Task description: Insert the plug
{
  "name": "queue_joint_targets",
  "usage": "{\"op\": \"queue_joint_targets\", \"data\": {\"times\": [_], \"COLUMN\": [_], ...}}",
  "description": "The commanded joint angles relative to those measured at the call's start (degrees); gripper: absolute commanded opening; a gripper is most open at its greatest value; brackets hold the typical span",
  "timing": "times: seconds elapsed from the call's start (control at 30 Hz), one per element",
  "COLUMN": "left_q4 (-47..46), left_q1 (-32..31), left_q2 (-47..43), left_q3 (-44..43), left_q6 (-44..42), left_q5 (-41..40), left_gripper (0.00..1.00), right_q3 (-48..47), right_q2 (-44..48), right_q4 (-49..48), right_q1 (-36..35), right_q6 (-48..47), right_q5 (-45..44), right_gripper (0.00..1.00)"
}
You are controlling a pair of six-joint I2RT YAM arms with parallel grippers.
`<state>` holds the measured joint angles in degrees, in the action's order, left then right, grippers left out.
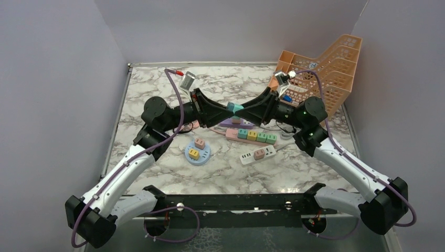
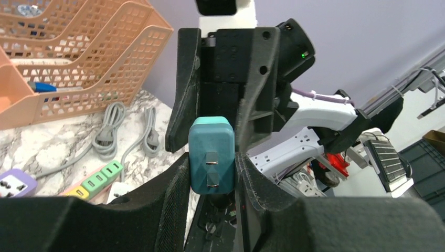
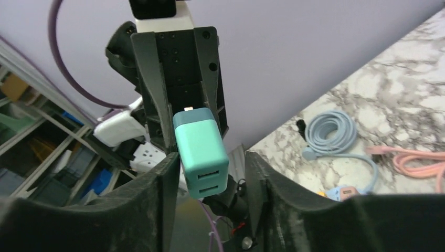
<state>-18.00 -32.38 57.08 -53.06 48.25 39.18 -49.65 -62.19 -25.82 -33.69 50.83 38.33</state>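
A teal plug (image 1: 234,108) hangs in the air above the table's middle, between the two arms' tips. My left gripper (image 2: 211,163) is shut on the plug (image 2: 211,155), both pads pressed against its sides, and its two metal prongs face the left wrist camera. My right gripper (image 3: 210,163) reaches in from the opposite side. Its jaws straddle the plug's (image 3: 201,152) USB end, with a gap to the right finger (image 3: 262,178), so it is open. Below the plug lie a purple power strip (image 1: 236,123) and a pastel multi-coloured strip (image 1: 252,135).
A white power strip (image 1: 258,154) with a pink plug lies at front centre. A round blue socket hub (image 1: 198,154) holds a pink and a yellow plug. An orange basket (image 1: 325,68) stands at the back right. Grey cables (image 2: 107,134) and a blue cable (image 3: 330,128) lie on the marble.
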Motion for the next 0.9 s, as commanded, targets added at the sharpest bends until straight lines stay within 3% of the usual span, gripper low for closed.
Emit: {"op": "queue_joint_targets", "data": {"times": [0.0,0.23,0.3,0.37,0.47,0.6,0.7,0.87], "left_q4": [-5.3,-5.7,-5.6,-5.3,-1.1,16.3,26.8,37.4], "left_q1": [-0.2,-0.2,-0.2,-0.2,-0.2,-0.2,-0.2,-0.1], "left_q2": [-1.8,-2.0,-1.9,-2.1,-3.2,-5.2,-7.2,-9.8], "left_q3": [-1.9,-1.0,-0.6,0.3,1.8,1.3,1.7,2.8], "left_q6": [0.7,1.3,1.2,0.8,-1.9,-10.5,-14.5,-16.7], "left_q5": [2.2,0.7,0.3,-0.6,-4.6,-20.7,-35.3,-47.4], "left_gripper": [0.04,0.05,0.14,0.3,0.56,0.77,0.84,0.85], "right_q3": [-1.1,-2.6,-3.4,-4.4,-7.9,-15.0,-20.2,-28.4], "right_q2": [-1.6,-4.3,-4.9,-5.1,-4.2,-4.6,-8.0,-17.6], "right_q4": [-11.4,-17.8,-17.2,-14.2,0.2,24.5,39.4,56.0], "right_q1": [-0.2,-0.2,-0.2,-0.2,-0.2,-0.2,0.2,0.7], "right_q6": [8.9,10.6,8.8,4.6,-10.5,-38.3,-53.3,-68.4], "right_q5": [3.6,7.4,8.2,8.6,7.0,0.1,-6.2,-13.6], "right_gripper": [0.43,0.17,0.07,0.01,0.01,0.01,0.01,0.01]}}
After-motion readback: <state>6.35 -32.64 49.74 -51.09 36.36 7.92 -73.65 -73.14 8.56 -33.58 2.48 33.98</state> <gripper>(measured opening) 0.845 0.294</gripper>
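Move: The left gripper already holds the teal plug, its middle about 1 cm to the right of that hand's point; the right gripper's open fingers already straddle the plug, whose middle lies some 1 cm to their left. From the right hand, the purple power strip is roughly 22 cm ahead, 2 cm right and 36 cm below. The pink power strip stands about 16 cm ahead and 8 cm right, equally low. Close the right fingers on the teal plug while both hands rise together about 2 cm. Then open the left gripper wide, let go, and draw it leftward, forward and down, swinging its fingers some 30 degrees counter-clockwise. Meanwhile carry the plug about 8 cm forward with the right hand, sinking at the end, rolling the wrist and dipping its fingers nearly 30 degrees. ##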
